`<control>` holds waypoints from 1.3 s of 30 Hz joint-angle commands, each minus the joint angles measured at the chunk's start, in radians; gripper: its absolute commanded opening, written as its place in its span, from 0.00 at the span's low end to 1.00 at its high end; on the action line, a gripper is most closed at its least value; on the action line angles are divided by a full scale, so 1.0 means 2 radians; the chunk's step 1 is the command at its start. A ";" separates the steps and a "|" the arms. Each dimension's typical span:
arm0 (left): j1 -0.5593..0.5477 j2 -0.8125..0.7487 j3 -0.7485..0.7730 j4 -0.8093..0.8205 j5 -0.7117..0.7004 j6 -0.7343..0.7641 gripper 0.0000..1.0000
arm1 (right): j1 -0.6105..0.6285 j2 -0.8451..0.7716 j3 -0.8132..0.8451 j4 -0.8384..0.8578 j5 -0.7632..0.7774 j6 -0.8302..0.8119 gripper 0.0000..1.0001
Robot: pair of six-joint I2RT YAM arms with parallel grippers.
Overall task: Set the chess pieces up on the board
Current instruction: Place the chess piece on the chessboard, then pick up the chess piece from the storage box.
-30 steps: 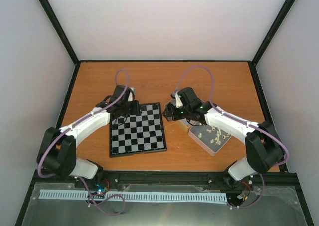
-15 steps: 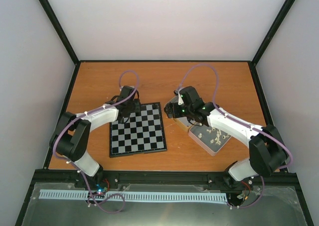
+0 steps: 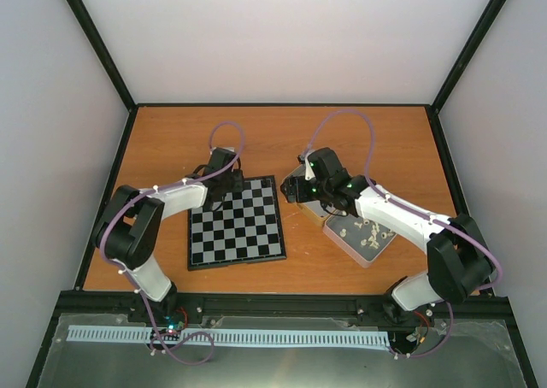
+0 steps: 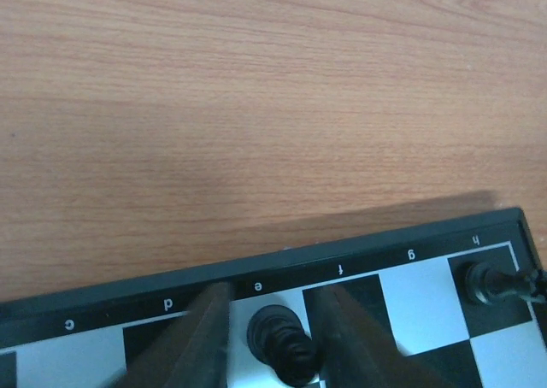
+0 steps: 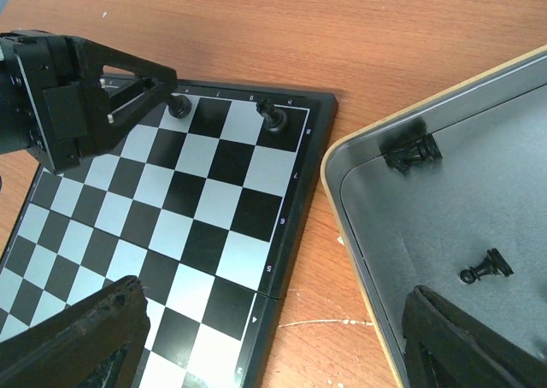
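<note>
The board lies left of centre on the wooden table. My left gripper is low over its far edge, jaws a little open around a black chess piece that stands on the white e square, with a thin gap showing at the left finger. A second black piece stands on the h corner square. In the right wrist view those two pieces stand on the far row. My right gripper hangs wide open and empty over the strip between the board and a tin.
A silver tin with grey lining lies right of the board with two black pieces in it. A second tin with several cream pieces sits nearer the right arm. Black frame rails edge the table.
The left arm has swung its elbow inward while its gripper stays at the board's far edge, and its jaws have eased apart round the piece. The right gripper shifted slightly, then held still.
</note>
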 commanded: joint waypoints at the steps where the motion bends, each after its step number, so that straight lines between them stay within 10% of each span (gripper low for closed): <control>1: -0.002 0.001 0.012 -0.014 0.012 0.015 0.42 | -0.002 -0.001 0.000 0.004 0.002 0.001 0.81; 9: 0.000 -0.060 0.048 -0.084 0.028 -0.005 0.65 | -0.005 -0.003 0.002 -0.008 0.020 0.052 0.81; 27: 0.011 -0.331 0.021 -0.146 0.023 0.060 0.71 | -0.101 0.059 0.049 -0.126 0.078 0.042 0.75; 34: 0.011 -0.375 -0.008 -0.120 0.043 0.068 0.72 | -0.101 0.143 0.119 -0.188 0.098 -0.003 0.37; 39: 0.011 -0.373 -0.010 -0.124 0.045 0.069 0.72 | -0.101 0.174 0.137 -0.209 0.145 -0.008 0.32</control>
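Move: The black chess piece already stands on its square at the board's far edge, its middle between my left fingers and about 1 cm below their midpoint; the corner piece stands some 9 cm to its right, level with it. For my right hand, the cluster of black pieces in the box lies about 5 cm ahead, 11 cm right and 12 cm below; a lone pawn lies 6 cm left of the cluster, level with it. My left fingers open wide around the standing piece and let go; after easing back a centimetre, that hand climbs about 21 cm off the board, drawing back some 8 cm and tipping its fingers up and outward. After a short wait my right hand swings right over the box, then sinks towards the cluster and forward, steepening and turning clockwise while its wide-open fingers close to about a third. ##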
